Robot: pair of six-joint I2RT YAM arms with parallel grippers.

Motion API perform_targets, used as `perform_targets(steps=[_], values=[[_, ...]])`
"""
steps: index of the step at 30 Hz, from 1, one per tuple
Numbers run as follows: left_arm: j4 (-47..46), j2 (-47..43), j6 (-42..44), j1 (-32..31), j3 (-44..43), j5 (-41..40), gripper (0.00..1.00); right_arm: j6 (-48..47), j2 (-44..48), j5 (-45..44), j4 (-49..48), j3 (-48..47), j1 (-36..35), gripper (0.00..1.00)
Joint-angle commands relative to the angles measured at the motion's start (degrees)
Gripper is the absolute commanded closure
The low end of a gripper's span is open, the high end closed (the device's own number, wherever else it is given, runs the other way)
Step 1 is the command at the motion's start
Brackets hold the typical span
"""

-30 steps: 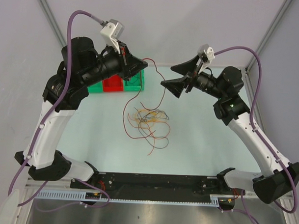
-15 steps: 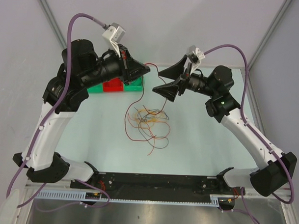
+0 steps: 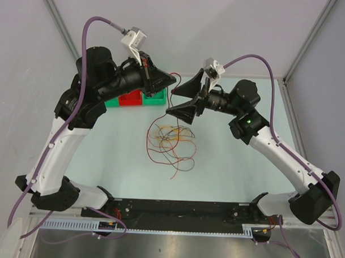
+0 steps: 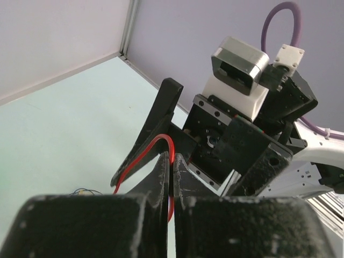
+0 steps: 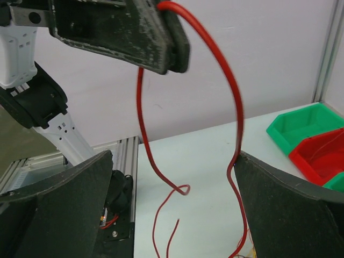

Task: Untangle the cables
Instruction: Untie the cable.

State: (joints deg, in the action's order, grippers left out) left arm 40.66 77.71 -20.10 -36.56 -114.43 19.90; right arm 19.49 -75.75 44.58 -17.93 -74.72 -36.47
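The cables [image 3: 173, 137] lie in a loose tangle of red, orange, yellow and dark wires mid-table. My left gripper [image 3: 175, 80] is raised above the table and shut on one red cable [image 4: 141, 156], which arches over its fingertips [image 5: 171, 58] and hangs in two strands down to the pile. My right gripper [image 3: 172, 102] is open wide right beside the left one. In the right wrist view [image 5: 174, 156] both red strands [image 5: 232, 99] hang between its fingers. One strand touches the right-hand finger [image 5: 269, 199]. One of its black fingers [image 4: 157, 121] stands just behind the left fingertips.
Small green bins [image 3: 157, 98] and a red bin [image 3: 130, 98] sit at the back left under the left arm; they show in the right wrist view [image 5: 301, 124]. An aluminium rail [image 3: 157, 227] runs along the near edge. Walls and frame posts enclose the table.
My right gripper has swung left, staying open, until its fingers bracket the hanging red cable. The left gripper shifted slightly right, still holding the cable.
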Motion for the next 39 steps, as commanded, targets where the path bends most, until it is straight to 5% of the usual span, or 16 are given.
perform_targets(steps=[1,7,16,25,37,39], values=[[-4.6,-2.5,-2.8,0.3,1.9,-0.3,1.00,-1.3,0.0,-3.4,-1.0,-2.9,-2.6,0.00],[-6.7,-3.6,-3.5,0.3,4.6,-1.8,1.00,-2.1,-0.8,-7.0,-0.4,-2.8,-4.6,0.03],[-6.0,-4.6,-3.0,0.3,4.7,-2.0,1.00,-2.9,-1.3,-10.2,-0.7,-2.9,-5.2,0.36],[-6.0,-4.5,-3.1,0.3,4.7,-1.7,1.00,-2.5,-1.1,-10.7,-1.1,-2.9,-5.4,1.00],[-8.3,-5.1,-3.8,0.3,7.5,-1.2,1.00,-2.8,-0.4,-12.4,-0.1,-2.8,-7.2,1.00],[-7.7,-5.1,-2.6,0.3,7.5,-1.4,0.86,-3.0,-0.1,-13.5,0.6,-2.8,-7.4,1.00]])
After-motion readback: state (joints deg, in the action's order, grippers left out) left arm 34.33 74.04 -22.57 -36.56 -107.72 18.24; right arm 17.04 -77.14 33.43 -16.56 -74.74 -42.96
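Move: The red cable's strands hang between the right gripper's open fingers, the place to pinch being about 2 cm to its left, 1 cm ahead and level with it. The left gripper, holding the cable above, is some 7 cm higher, 1 cm ahead and 1 cm left; from it the pinch spot lies straight below by about 7 cm. The tangle pile lies on the table, roughly 40 cm below the right gripper, 4 cm ahead and 2 cm right. Keep the left gripper shut on the red cable, almost still. Slide the open right gripper left beneath it, nearly 3 cm in all, first drawing back about 1 cm and then coming forward again as you shut the fingers fully, so they pinch both hanging strands. Turn the wrist only slightly, some 5 degrees clockwise. ##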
